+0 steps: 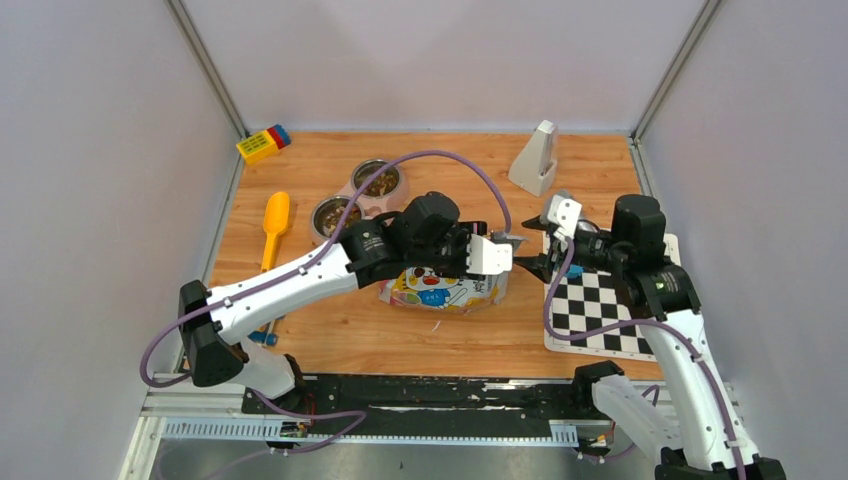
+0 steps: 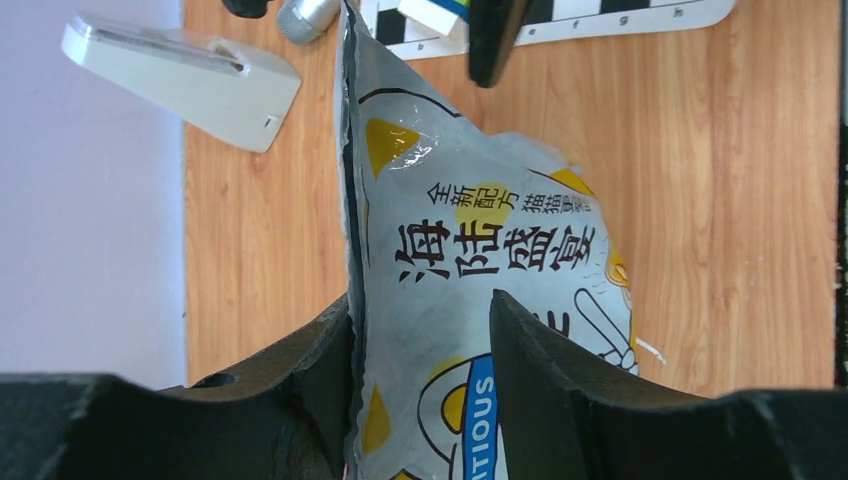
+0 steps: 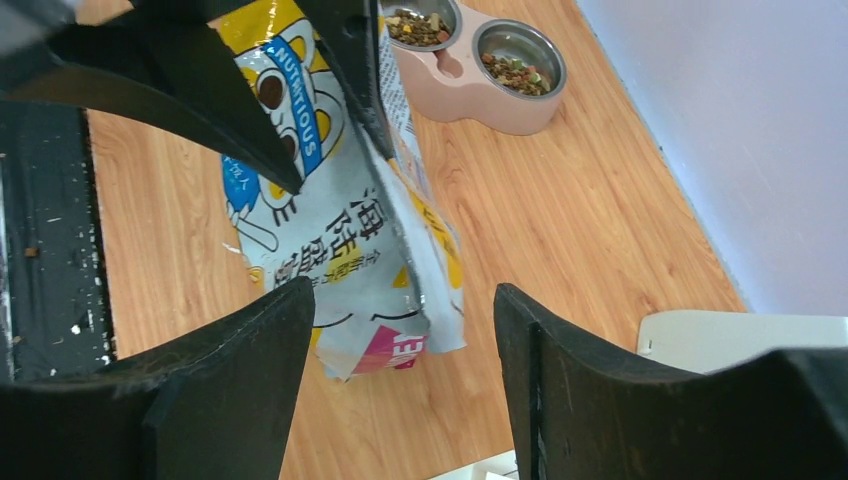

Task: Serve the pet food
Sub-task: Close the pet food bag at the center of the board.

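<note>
The yellow-and-white pet food bag (image 1: 440, 292) lies across the table's middle, with its torn, silver-lined mouth toward the right. My left gripper (image 1: 480, 272) is closing on the bag. In the left wrist view the bag (image 2: 480, 230) sits between the two fingers of my left gripper (image 2: 420, 310). My right gripper (image 1: 532, 265) is open and empty just past the mouth. In the right wrist view the bag's torn end (image 3: 340, 240) hangs between the tips of my right gripper (image 3: 400, 290), touching neither. Brown kibble (image 3: 420, 25) fills both steel bowls (image 1: 380, 183).
The pink double bowl (image 1: 362, 205) stands behind the bag and shows in the right wrist view (image 3: 470, 85). A yellow scoop (image 1: 275, 225) lies at the left. A white wedge (image 1: 535, 160) stands at the back right. A checkerboard (image 1: 600, 305) lies under my right arm. Toy blocks (image 1: 262, 143) sit in the back left corner.
</note>
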### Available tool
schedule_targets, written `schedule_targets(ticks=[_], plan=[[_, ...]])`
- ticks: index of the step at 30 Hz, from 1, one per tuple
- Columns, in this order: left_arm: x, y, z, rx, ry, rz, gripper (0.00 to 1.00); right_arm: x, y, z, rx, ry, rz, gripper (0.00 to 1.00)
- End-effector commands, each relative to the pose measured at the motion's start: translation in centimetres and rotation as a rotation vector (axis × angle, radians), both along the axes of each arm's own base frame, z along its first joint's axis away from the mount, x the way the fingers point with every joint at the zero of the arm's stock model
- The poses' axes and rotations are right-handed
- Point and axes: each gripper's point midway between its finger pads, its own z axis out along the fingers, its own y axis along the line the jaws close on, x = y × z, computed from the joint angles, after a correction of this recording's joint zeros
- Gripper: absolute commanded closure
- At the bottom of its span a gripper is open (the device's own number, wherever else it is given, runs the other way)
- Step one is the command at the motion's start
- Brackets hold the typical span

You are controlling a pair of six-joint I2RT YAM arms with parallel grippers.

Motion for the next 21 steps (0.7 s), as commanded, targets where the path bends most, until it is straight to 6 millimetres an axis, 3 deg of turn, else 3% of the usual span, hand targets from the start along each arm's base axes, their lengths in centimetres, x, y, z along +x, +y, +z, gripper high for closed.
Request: schedule_targets(ticks=[1, 9, 13, 17, 21], plan=[[1.0, -0.8, 1.1, 0.004, -0.122, 0.071, 0.45, -1.9, 0.3, -0.5, 0.051, 0.063, 0.061, 0.33], [1.3, -1.1, -0.1, 0.061, -0.241, 0.139, 0.54, -0.8, -1.7, 0.2, 0.088, 0.070, -0.030, 0.33], [1.8, -0.9, -0.1, 0.068, -0.270, 0.175, 0.68, -0.3, -3.2, 0.9, 0.103, 0.050, -0.088, 0.33], [2.3, -0.8, 0.1, 0.076, -0.300, 0.205, 0.99, -0.2, -4.0, 1.2, 0.122, 0.049, -0.112, 0.33], [2.5, -0.7, 0.3, 0.075, -0.309, 0.224, 1.00, -0.3, -4.3, 1.5, 0.129, 0.040, -0.122, 0.33]])
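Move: The left hand's open fingers already stand astride the pet food bag's top edge, which runs about 2 cm ahead of the point between its pads and 1 cm lower. The food bowls lie some 15 cm farther out and 20 cm to this hand's left, the white stand about 18 cm out and 11 cm to its right, both some 23 cm below. From the right hand, that stretch of the edge is roughly 7 cm to its left, level fore and aft, about 3 cm lower. The left fingers close on the bag's top edge and pinch it between their pads; the hand eases about 2 cm forward, mostly as they shut, while the wrist swings the fingers some 15–20 degrees counter-clockwise, to point farther forward. The right hand, wide open and empty, draws back about 1 cm, then goes away from the bag to the right, about 4.5 cm, turning slightly clockwise. ##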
